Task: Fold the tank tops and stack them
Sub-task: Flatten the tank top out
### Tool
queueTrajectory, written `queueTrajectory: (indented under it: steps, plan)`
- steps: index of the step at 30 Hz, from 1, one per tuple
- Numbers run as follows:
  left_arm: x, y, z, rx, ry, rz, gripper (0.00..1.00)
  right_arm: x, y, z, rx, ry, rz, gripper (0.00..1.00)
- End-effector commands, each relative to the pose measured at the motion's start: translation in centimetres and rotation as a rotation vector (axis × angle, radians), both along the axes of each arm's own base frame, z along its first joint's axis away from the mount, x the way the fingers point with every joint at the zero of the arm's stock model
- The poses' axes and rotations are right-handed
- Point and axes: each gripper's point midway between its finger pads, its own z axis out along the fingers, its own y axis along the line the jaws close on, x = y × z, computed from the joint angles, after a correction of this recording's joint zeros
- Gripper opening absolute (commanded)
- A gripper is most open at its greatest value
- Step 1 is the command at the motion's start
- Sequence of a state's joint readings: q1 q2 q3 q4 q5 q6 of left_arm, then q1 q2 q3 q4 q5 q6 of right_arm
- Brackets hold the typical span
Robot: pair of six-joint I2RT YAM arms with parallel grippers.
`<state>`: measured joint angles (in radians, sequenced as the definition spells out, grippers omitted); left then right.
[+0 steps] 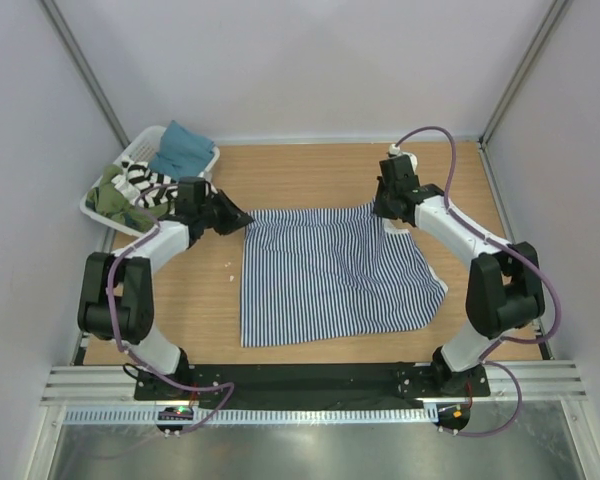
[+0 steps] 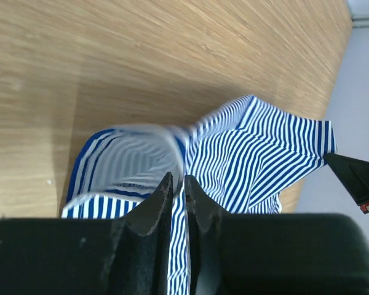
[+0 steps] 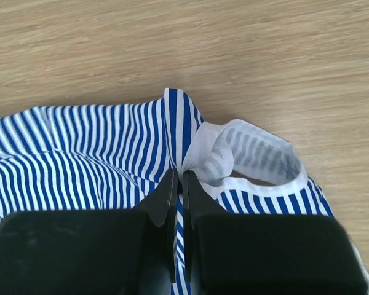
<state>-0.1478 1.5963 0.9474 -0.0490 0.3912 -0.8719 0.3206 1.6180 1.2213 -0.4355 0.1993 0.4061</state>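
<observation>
The thin-striped navy-and-white tank top (image 1: 330, 275) lies spread on the wooden table. My left gripper (image 1: 242, 218) is just opening at its far left corner; the left wrist view shows the cloth (image 2: 258, 153) at the fingers (image 2: 163, 196). My right gripper (image 1: 388, 212) is shut on its far right corner, beside a turned-over white strap edge (image 3: 252, 153), with striped cloth (image 3: 80, 147) to the left. The broad black-and-white striped tank top (image 1: 145, 190) lies in the basket.
A white slatted basket (image 1: 195, 165) stands at the far left with a teal cloth (image 1: 183, 148) and an olive green cloth (image 1: 115, 203) in it. Grey walls close in both sides and the back.
</observation>
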Motion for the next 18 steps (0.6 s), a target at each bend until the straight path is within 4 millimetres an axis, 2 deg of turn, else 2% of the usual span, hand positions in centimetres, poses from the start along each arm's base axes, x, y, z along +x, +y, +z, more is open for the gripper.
queueTrajectory:
  steps: [1,2,3,5,6,7,8,11,14,16,18]
  plan:
    - [3.9,-0.2,1.9,-0.006,-0.126,0.0,0.13,3.4,0.6,2.2,0.039,-0.111,-0.013,0.01]
    - [4.6,-0.4,2.2,-0.008,-0.139,-0.01,0.13,3.9,0.7,1.6,0.038,-0.105,-0.011,0.01]
    - [5.0,-0.4,0.9,-0.002,-0.112,-0.012,0.13,4.1,0.6,1.2,0.038,-0.098,-0.013,0.01]
    - [6.0,-0.7,0.7,-0.002,-0.119,-0.026,0.13,4.9,0.4,0.9,0.035,-0.096,-0.022,0.01]
    - [6.4,-0.7,-0.3,0.0,-0.099,-0.029,0.13,5.3,0.4,0.4,0.034,-0.088,-0.026,0.01]
    - [6.8,-0.7,-0.6,0.001,-0.096,-0.033,0.16,5.6,0.2,0.2,0.036,-0.086,-0.028,0.01]
    - [7.3,-0.9,-0.4,-0.002,-0.104,-0.043,0.26,5.8,0.2,0.0,0.039,-0.083,-0.025,0.01]
    - [7.1,-0.9,-1.7,0.013,-0.061,-0.057,0.4,6.3,0.2,-0.3,0.043,-0.075,-0.023,0.01]
    - [7.2,0.7,-2.4,0.1,-0.063,-0.01,0.49,6.6,0.1,-0.5,0.045,-0.074,-0.023,0.01]
    - [6.0,1.4,-3.3,0.152,-0.024,-0.008,0.54,6.5,-0.1,-0.4,0.045,-0.074,-0.026,0.01]
    - [5.4,2.4,-4.0,0.202,-0.001,0.01,0.54,6.5,-0.4,-0.3,0.049,-0.075,-0.029,0.01]
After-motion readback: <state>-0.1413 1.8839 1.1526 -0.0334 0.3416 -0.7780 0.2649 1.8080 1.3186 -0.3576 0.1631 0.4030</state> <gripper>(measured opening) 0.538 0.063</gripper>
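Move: The left fingers, already slightly parted, are at the tank top's far left corner; the table spot for it is about 6 cm ahead and 6 cm below. The basket is some 21 cm left and 8 cm ahead, about level in height. The right hand still pinches the far right edge; its table spot is about 5 cm ahead and 6 cm below, with the white neckline 4 cm right and 3 cm back. Both hands lay the edge forward and down, about 5 cm; the left opens off its corner, the right keeps pinching. ##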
